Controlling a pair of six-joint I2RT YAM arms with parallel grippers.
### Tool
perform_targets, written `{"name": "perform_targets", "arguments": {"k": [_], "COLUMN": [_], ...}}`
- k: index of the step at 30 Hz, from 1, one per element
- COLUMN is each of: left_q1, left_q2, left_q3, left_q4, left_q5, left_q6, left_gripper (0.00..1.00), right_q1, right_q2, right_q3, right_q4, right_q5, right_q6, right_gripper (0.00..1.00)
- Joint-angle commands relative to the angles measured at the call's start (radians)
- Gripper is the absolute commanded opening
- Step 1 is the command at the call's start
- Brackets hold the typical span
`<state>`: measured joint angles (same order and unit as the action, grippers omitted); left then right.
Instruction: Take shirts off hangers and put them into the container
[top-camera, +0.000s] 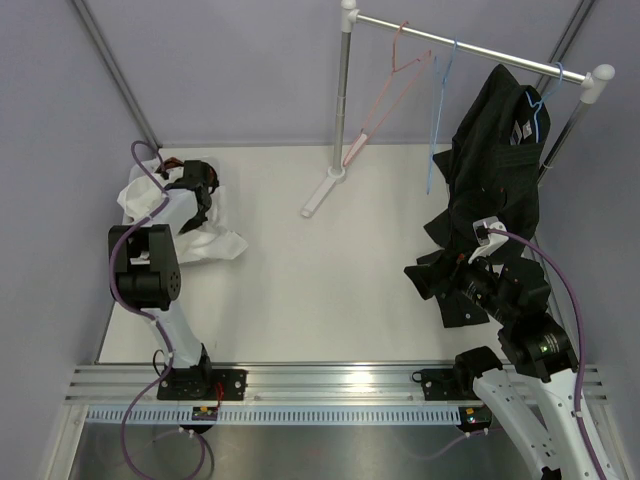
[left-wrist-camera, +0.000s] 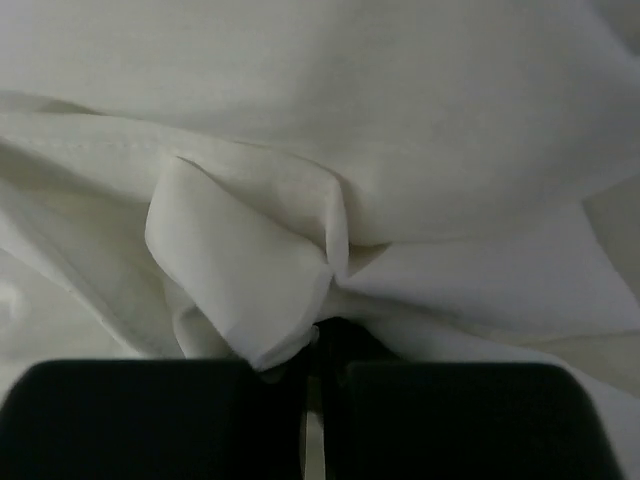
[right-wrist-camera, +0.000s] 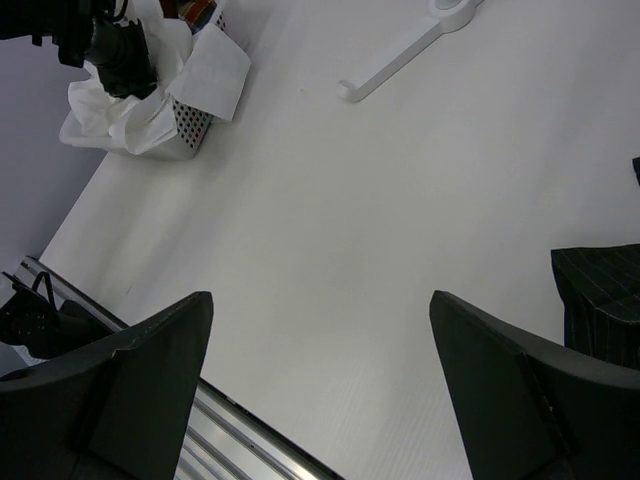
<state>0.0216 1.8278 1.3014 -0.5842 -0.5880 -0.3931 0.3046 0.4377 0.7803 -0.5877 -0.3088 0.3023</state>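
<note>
The white shirt (top-camera: 205, 243) lies bunched over the container (right-wrist-camera: 190, 126) at the table's left, one flap spilling onto the table. My left gripper (top-camera: 196, 187) is down on it. In the left wrist view that gripper (left-wrist-camera: 320, 372) is shut, with a fold of the white shirt (left-wrist-camera: 250, 280) pinched between its pads. A bit of the plaid shirt (top-camera: 170, 163) shows underneath. The black shirt (top-camera: 495, 165) hangs on a light blue hanger (top-camera: 545, 100) at the rail's right end. My right gripper (right-wrist-camera: 320, 296) is open and holds nothing, beside the black shirt's lower part (right-wrist-camera: 600, 290).
A pink-red hanger (top-camera: 390, 90) and a second light blue hanger (top-camera: 438, 110) hang bare on the chrome rail (top-camera: 470, 45). The rail's post and white foot (top-camera: 325, 190) stand at the table's back middle. An aluminium rail (top-camera: 330, 385) runs along the near edge.
</note>
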Motion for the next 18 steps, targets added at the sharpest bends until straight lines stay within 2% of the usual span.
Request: {"name": "perform_targets", "arguments": {"k": [1, 3, 4, 7, 10, 12, 16, 18], "left_q1": [0.008, 0.008, 0.008, 0.006, -0.014, -0.061, -0.280, -0.346], "left_q2": [0.013, -0.067, -0.102, -0.241, -0.350, -0.421, -0.516, -0.551], "left_q3": [0.024, 0.027, 0.041, 0.081, 0.123, 0.127, 0.089, 0.026], "left_q4": [-0.043, -0.042, -0.040, -0.043, -0.068, -0.068, -0.065, -0.066], "left_q5": [0.056, 0.070, 0.073, 0.100, 0.117, 0.099, 0.048, 0.065], "left_q6": [-0.024, -0.021, -0.015, 0.014, 0.055, 0.126, 0.261, 0.292], "left_gripper": [0.08, 0.21, 0.40, 0.77, 0.89, 0.91, 0.98, 0.99], "right_q1": [-0.002, -0.002, -0.002, -0.002, -0.002, -0.004, -0.002, -0.002], "right_q2": [-0.004, -0.010, -0.011, -0.016, -0.020, -0.019, -0.021, -0.022], "right_q3": [0.000, 0.000, 0.000, -0.001, -0.004, -0.006, -0.007, -0.009], "right_q4": [0.020, 0.019, 0.019, 0.022, 0.028, 0.029, 0.032, 0.032], "right_q5": [-0.027, -0.027, -0.029, -0.033, -0.039, -0.039, -0.046, -0.049], "right_q6": [-0.008, -0.008, -0.008, -0.005, -0.003, -0.003, -0.002, -0.002], "right_gripper": [0.99, 0.99, 1.00, 0.99, 1.00, 0.99, 1.00, 1.00]}}
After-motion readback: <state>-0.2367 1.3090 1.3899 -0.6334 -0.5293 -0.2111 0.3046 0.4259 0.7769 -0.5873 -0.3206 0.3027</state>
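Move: The left hand, shut on a fold of the white shirt, is already down over the container, whose middle lies about 1 cm to its left and roughly 4 below. The white shirt's heap is right under it, some 2 cm lower; the plaid shirt shows about 9 cm ahead and 3 to the right. For the right hand, the container is some 57 cm left, 22 ahead and 22 below. Almost straight up, once the fingers have started to spread: the left hand lets go of the fold of white shirt, opens wide and pulls quickly out of the container, rising about 22 cm. Near the top it swings some 10 cm to the right, the wrist turning clockwise and the fingertips tipping up and forward. ##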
